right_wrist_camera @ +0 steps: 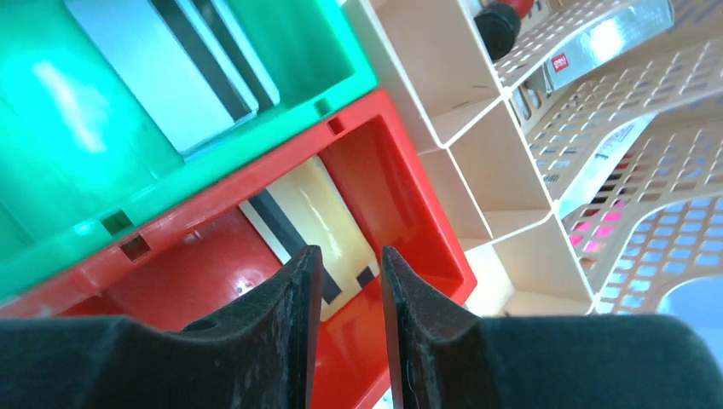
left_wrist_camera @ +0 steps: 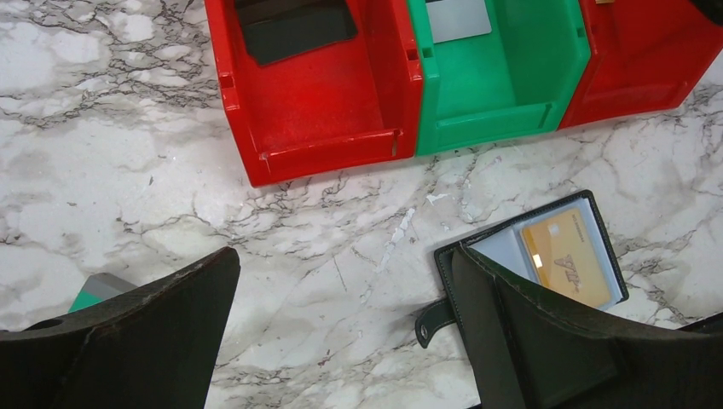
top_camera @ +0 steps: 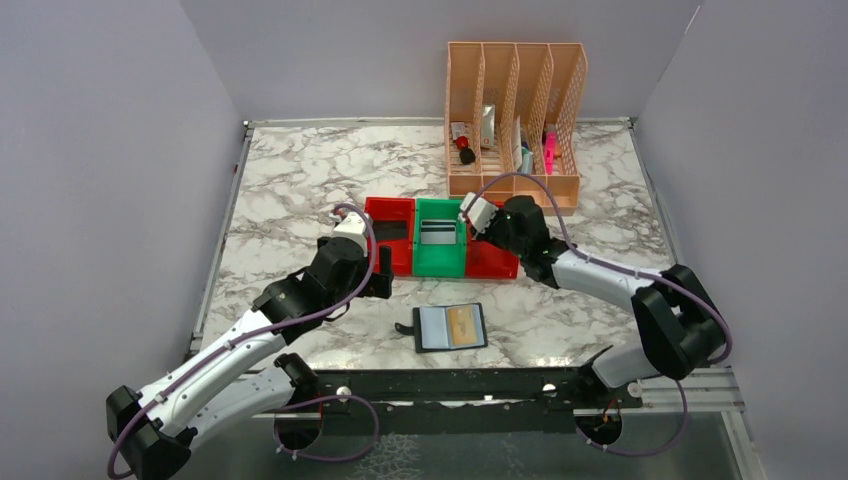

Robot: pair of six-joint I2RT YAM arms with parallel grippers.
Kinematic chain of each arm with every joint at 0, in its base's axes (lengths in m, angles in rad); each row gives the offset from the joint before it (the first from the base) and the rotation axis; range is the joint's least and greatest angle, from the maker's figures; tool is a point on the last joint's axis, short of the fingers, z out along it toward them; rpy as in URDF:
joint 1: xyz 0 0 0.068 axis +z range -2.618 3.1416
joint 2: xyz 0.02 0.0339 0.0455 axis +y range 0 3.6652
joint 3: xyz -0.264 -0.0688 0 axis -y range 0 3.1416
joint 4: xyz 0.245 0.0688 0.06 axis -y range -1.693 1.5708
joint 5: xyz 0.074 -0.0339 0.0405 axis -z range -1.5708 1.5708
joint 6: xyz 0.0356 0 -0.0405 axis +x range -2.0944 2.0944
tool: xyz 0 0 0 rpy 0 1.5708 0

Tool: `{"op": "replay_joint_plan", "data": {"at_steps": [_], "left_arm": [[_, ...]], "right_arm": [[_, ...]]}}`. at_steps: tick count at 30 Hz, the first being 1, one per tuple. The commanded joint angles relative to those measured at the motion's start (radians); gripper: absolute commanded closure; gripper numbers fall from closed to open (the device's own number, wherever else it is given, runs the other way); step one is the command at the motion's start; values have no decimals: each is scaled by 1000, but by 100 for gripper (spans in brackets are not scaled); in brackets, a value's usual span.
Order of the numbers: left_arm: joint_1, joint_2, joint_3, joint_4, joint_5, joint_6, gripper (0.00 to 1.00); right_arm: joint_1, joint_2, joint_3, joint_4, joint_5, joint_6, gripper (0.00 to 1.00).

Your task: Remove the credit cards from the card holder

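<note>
The card holder (top_camera: 450,327) lies open and flat on the marble near the front edge, strap tab to the left, with a gold credit card (top_camera: 462,324) in its right pocket. In the left wrist view the card holder (left_wrist_camera: 503,245) and the gold card (left_wrist_camera: 567,256) sit beside the right finger. My left gripper (left_wrist_camera: 345,264) hangs open over bare marble just left of the holder (top_camera: 380,280). My right gripper (right_wrist_camera: 351,260) hovers over the right red bin (right_wrist_camera: 401,196), jaws apart with nothing between them. A cream card (right_wrist_camera: 320,213) lies in that bin below the fingers.
Three bins stand in a row: a left red bin (top_camera: 390,240) with a dark card (left_wrist_camera: 294,30), a green bin (top_camera: 440,255) with a grey card (right_wrist_camera: 162,68), and the right red bin (top_camera: 495,262). A tan slotted organizer (top_camera: 515,110) stands behind them.
</note>
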Motion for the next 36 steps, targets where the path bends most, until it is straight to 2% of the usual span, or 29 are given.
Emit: {"op": "replay_joint_plan", "data": {"at_steps": [1,3,6,8,12,21,36], "left_arm": [[2,3,6,-1,10,11,1],[2,3,5,-1,6,11,1],[2,4,4,-1,4,10,1],[2,8,5,-1,6,10,1],[2,19,5,0,9,11,1],[2,20,4,-2,-2,11,1],[2,25,5,-1,-4,13,1]], "right_arm": [[1,-80,27,3,18,407,68],[1,-100,46,-67,32,623,77],[1,-85,106,-273,91,902,78],[1,-61,125,-363,95,984,78],[1,-2,141,-419,148,1105,81],[1,170,218,-398,164,1170,87],[1,291,234,-318,257,1216,87]]}}
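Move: From the right hand, the gold credit cards in the right-hand red bin lie about 3 cm ahead, 1 cm to the right and 9 cm below. The white cards in the green bin are some 12 cm to the left and 2 cm ahead. The open card holder sits about 19 cm back and 8 cm left. From the idle left hand, the gold cards are roughly 17 cm ahead, 26 cm right and 15 cm below. Swinging back some 4 cm in an arc, the right hand first rises about 3 cm, then sinks roughly 10 cm into the red bin and eases 3 cm forward towards the near edge of the gold cards. On the way its wrist levels its roll, tips down and turns about 50 degrees clockwise, while the partly open fingers draw nearly together, empty. ##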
